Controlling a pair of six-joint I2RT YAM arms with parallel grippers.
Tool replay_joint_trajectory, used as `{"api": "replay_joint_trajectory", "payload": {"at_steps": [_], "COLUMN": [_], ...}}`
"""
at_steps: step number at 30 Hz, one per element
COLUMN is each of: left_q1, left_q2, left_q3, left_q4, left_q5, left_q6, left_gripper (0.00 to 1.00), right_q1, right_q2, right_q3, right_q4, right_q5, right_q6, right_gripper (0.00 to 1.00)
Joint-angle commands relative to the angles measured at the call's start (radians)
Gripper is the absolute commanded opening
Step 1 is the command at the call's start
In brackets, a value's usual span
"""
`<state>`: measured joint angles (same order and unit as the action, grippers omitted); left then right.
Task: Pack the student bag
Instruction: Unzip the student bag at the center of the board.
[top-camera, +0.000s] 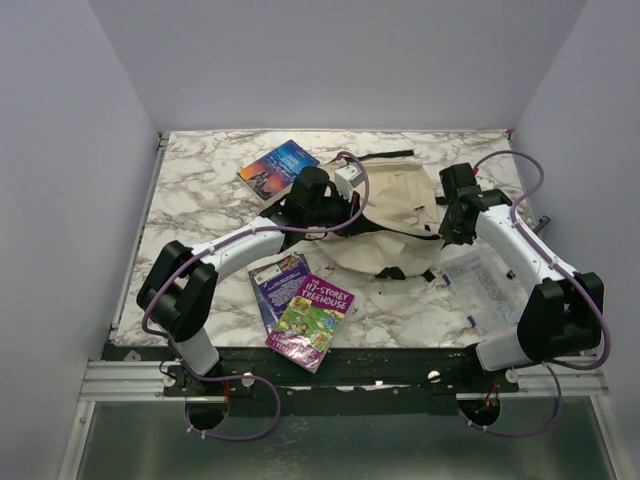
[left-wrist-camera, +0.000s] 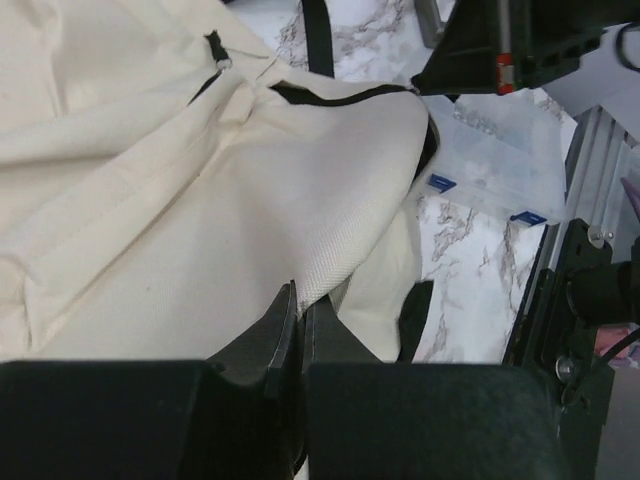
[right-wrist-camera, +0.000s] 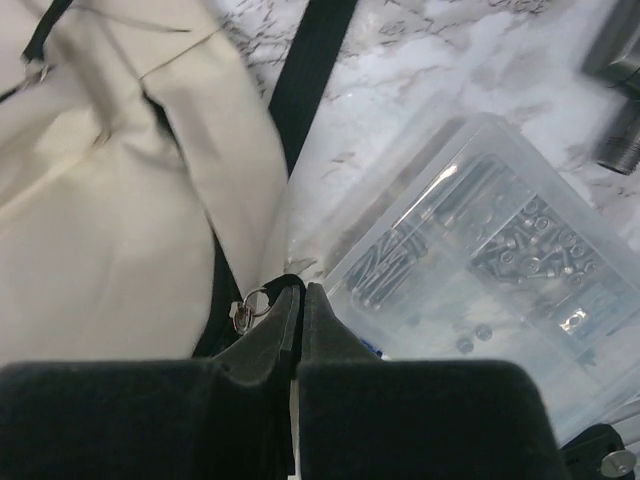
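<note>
The student bag (top-camera: 395, 210), cream fabric with black straps and zipper trim, lies crumpled in the middle of the marble table. My left gripper (top-camera: 318, 203) sits at its left side. In the left wrist view that gripper (left-wrist-camera: 300, 297) is shut on a woven cream edge of the bag (left-wrist-camera: 200, 190). My right gripper (top-camera: 455, 218) is at the bag's right side. The right wrist view shows it (right-wrist-camera: 298, 290) shut on the black zipper pull tab, whose metal ring (right-wrist-camera: 248, 305) lies beside the left finger, at the edge of the bag (right-wrist-camera: 100, 210).
A blue book (top-camera: 279, 168) lies behind the left gripper. Two purple books (top-camera: 303, 305) lie overlapping at the front, left of centre. A clear plastic compartment box (top-camera: 485, 285) with screws (right-wrist-camera: 480, 250) sits just right of the bag, under the right arm.
</note>
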<state>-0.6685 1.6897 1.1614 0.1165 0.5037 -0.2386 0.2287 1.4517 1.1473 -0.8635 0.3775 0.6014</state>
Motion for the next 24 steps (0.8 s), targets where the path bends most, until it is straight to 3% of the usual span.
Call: {"api": "replay_joint_trajectory", "payload": {"at_steps": [1,8,13,17,22,24], "left_q1": [0.027,0.029,0.019,-0.003,-0.078,-0.103], "left_q2": [-0.105,-0.079,-0.062,-0.020,0.003,0.019], "left_q3": [-0.002,0.015,0.032,0.050,0.076,0.113], "left_q4": [0.019,0.025,0.029,0.029,0.002,-0.021], "left_q5": [0.013,0.108,0.154,0.102,-0.063,-0.091], "left_q6": [0.023,0.030,0.030,-0.001,0.049,0.078], "left_gripper": [0.00,0.00,0.02,0.45,0.70,0.74], "right_q1": [-0.103,-0.178,-0.178,-0.178,-0.179,-0.178], "right_q2": [0.025,0.157,0.054,-0.103,-0.163,-0.166], "right_q3": [-0.055,-0.040,-0.121,-0.173,-0.121,-0.100], "right_q4": [0.058,0.212,0.290,0.321,0.250,0.224], "right_q5": [0.083,-0.066,-0.210,-0.324,-0.418,-0.433], "right_q6": [-0.008,-0.073,-0.124,-0.158,-0.162,-0.168], "right_gripper": [0.01,0.01,0.01,0.01,0.01,0.01]}}
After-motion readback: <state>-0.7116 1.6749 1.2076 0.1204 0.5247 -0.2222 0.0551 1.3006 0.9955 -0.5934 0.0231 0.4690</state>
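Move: The zipper pull is already pinched in the right fingers, with the middle of the clear parts case about 8 cm back and 10 cm to the right of that hand, some 10 cm below it. From the left hand, which already holds a pinch of the bag's cloth, the pull lies about 17 cm to the right, roughly level in reach and some 5 cm lower. The treehouse book lies about 17 cm left of the left hand and 14 cm back, well below. Keeping its pinch on the zipper pull, the right hand pushes about 4 cm forward and as much down along the bag's right side, then comes back a little and lifts some 5 cm, tilting roughly 20 degrees so the fingers point farther forward and less to the right. The left hand first draws its pinch of cloth slightly back and up, then opens to about two-thirds, lets go of the bag and eases about 2 cm to the right, a touch higher. ##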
